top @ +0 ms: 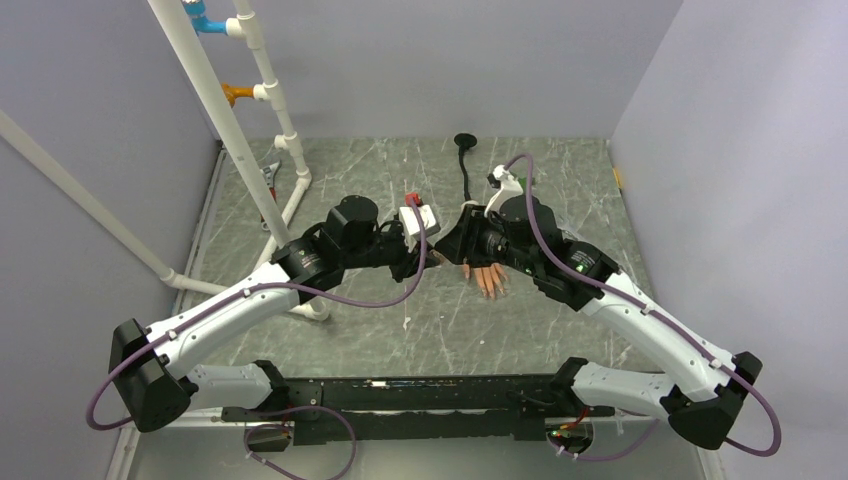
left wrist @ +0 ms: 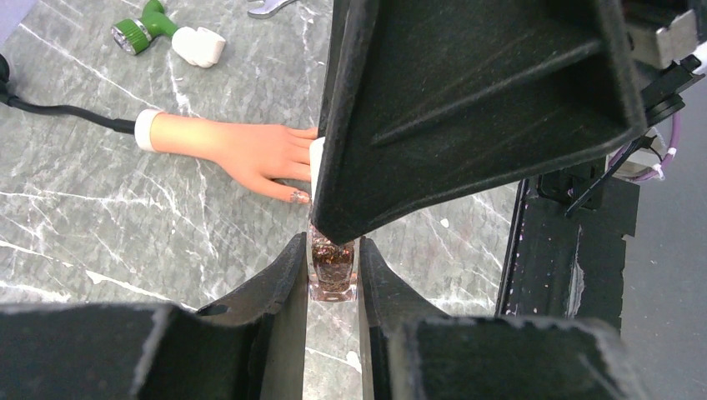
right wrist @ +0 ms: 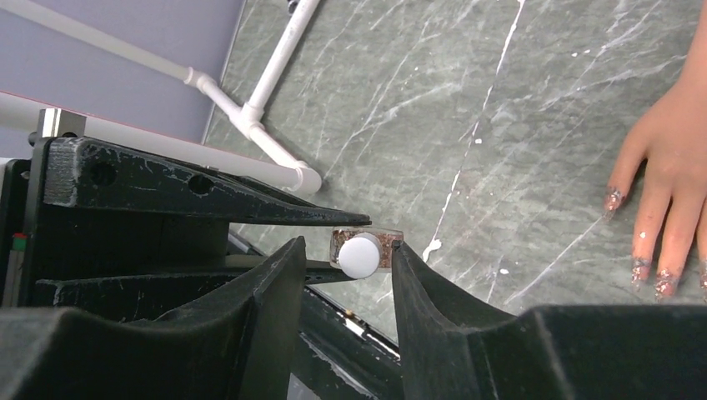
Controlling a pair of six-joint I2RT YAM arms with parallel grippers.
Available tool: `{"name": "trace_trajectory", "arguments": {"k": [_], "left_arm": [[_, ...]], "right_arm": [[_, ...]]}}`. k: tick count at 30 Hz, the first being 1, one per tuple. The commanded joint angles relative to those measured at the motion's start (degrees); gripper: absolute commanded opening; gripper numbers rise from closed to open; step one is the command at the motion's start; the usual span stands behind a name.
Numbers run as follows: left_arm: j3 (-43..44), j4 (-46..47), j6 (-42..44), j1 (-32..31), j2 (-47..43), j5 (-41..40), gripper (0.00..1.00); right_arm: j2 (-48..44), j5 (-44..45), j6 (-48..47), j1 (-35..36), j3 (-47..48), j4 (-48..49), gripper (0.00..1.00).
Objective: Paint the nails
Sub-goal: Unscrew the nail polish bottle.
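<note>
A small clear bottle of brown glittery polish (left wrist: 332,268) is clamped between the fingers of my left gripper (left wrist: 332,248), which is shut on it above the table. My right gripper (right wrist: 348,245) is around the bottle's white cap (right wrist: 361,255). Its right finger is at the bottle's edge and its left finger stands a little apart, so it is open. One black finger of the right gripper (left wrist: 467,108) hides the bottle's top in the left wrist view. The peach rubber hand (left wrist: 242,150) lies flat nearby. Its nails (right wrist: 640,268) carry glitter, and its thumb nail (left wrist: 298,197) does too.
A white pipe frame (top: 250,130) stands at the left, and its foot (right wrist: 267,92) reaches toward the bottle. A green and white tool (left wrist: 167,33) and a wrench (left wrist: 267,7) lie beyond the hand. A black cable (top: 464,160) runs to the back. The black mounting rail (top: 420,395) lines the near edge.
</note>
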Motion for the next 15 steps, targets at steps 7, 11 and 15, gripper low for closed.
{"name": "trace_trajectory", "arguments": {"k": [7,11,15], "left_arm": [[1.59,1.49,0.47,-0.3,-0.39,-0.3,0.0],[1.45,1.41,0.47,-0.3,-0.37,-0.06,0.0],[1.59,1.24,0.74,-0.29,-0.19,0.02,0.0]], "right_arm": [[-0.2,0.96,-0.64,0.58,0.49,1.82,0.33],[-0.02,0.71,-1.18,0.64,-0.04,1.88,0.2],[-0.76,-0.37,-2.1,0.59,-1.36,2.95,0.11]]}}
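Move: The nail polish bottle's white cap is already between my open right fingertips, under 1 cm ahead and about 1 cm below the hand point. The bottle body sits just past the cap, some 1 cm ahead, 2 cm left and 3 cm below my right hand. The mannequin hand lies about 14 cm ahead, 9 cm right and 24 cm down. From my left hand the cap is about 1 cm back, 2 cm right and 3 cm up. I close my right fingers from about half open to a fifth open and pinch the white cap from both sides, easing that hand down about half a centimetre onto it with hardly any turn. My left hand stays put and keeps its grip on the bottle body, holding it against the right. ##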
